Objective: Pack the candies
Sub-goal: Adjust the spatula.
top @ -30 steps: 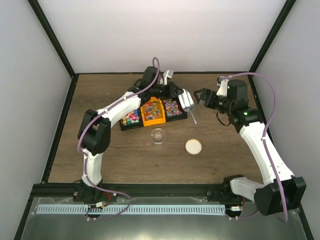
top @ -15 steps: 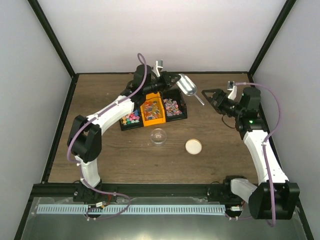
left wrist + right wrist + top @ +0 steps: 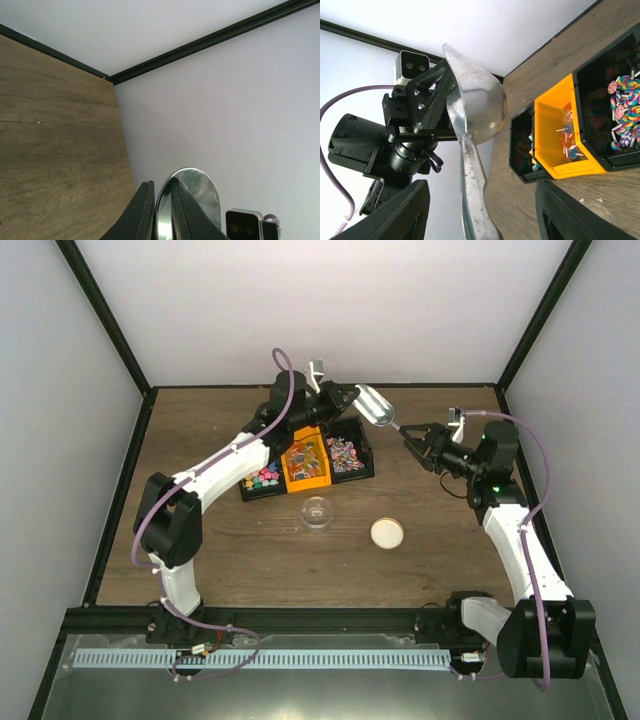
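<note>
The candies lie in a black tray of three bins (image 3: 352,475): mixed colours at the left (image 3: 264,478), sticks in the orange bin (image 3: 304,462), swirled ones at the right (image 3: 345,452) (image 3: 623,109). My left gripper (image 3: 347,400) (image 3: 162,212) is shut on the rim of a metal scoop (image 3: 375,406) (image 3: 192,197), holding it in the air past the tray's back right corner. The scoop's handle (image 3: 475,200) points at my right gripper (image 3: 414,436) (image 3: 485,220). That gripper is open, with one finger (image 3: 405,215) on each side of the handle and not touching it.
A clear round jar (image 3: 317,512) stands open on the wooden table in front of the tray. A cream lid (image 3: 388,532) lies flat to its right. White walls close the table at the back and both sides.
The left arm lifted the scoop up and back from beside the tray. The right gripper swung in to the handle's end and its jaws have narrowed around it.
</note>
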Controlling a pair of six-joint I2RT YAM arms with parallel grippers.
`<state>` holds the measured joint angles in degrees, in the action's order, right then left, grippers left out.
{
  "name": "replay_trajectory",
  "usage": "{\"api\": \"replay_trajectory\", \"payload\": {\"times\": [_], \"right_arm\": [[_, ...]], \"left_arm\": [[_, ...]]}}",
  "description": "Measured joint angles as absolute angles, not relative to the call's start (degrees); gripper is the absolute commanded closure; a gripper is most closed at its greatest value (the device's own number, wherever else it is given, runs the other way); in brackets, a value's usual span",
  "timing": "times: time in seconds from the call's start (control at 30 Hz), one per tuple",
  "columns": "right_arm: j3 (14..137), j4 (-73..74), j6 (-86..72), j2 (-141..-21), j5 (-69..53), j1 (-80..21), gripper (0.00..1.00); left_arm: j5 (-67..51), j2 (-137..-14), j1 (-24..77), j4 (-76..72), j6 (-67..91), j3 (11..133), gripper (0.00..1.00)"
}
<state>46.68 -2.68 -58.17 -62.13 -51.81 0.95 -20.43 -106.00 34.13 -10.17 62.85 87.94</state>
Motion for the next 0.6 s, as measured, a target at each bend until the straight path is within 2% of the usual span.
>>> {"api": "replay_trajectory", "payload": {"times": [0.1,0.23,0.47,0.6], "right_arm": [[46.68,-3.40,-58.76,-62.19,-52.42,0.95,0.50],[46.68,-3.81,-59.11,-62.33,-52.73,0.95,0.53],[46.68,-4.69,-60.31,-63.13,-53.01,0.95,0.63],[46.68,-5.54,-60.77,-63.40,-53.06,0.95,0.65]], "left_arm": [[-19.73,-106.00,34.54,-9.98,62.87,87.94,0.94],[-19.35,-106.00,34.89,-9.56,62.87,87.94,0.93],[-19.35,-106.00,35.07,-9.74,62.85,87.94,0.93],[-19.38,-106.00,35.42,-9.72,62.85,87.94,0.93]]}}
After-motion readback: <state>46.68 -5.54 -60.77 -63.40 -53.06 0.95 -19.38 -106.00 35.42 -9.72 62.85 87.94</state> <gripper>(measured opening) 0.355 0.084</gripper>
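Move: The spatula hangs in the air between the hands, scoop lip in the left fingers, handle already between the right hand's open ones. Its middle is about 4 cm ahead and 3 cm left of the right hand, near its height; from the left hand, some 7 cm back and 5 cm right. About 24 cm below the right hand, the lollipop box is roughly 15 cm ahead, 10 cm left; the round lid is 9 cm back, 1 cm left; the clear jar is 3 cm back, 18 cm left. The spatula's handle is being closed in on by the right fingers, which narrow steadily from well over half open to about a third while that hand stays practically in place around it; finger contact with the handle can't be seen yet. The left hand keeps its pinch on the scoop's lip and eases about 1 cm to the right, towards the right hand, without turning. ##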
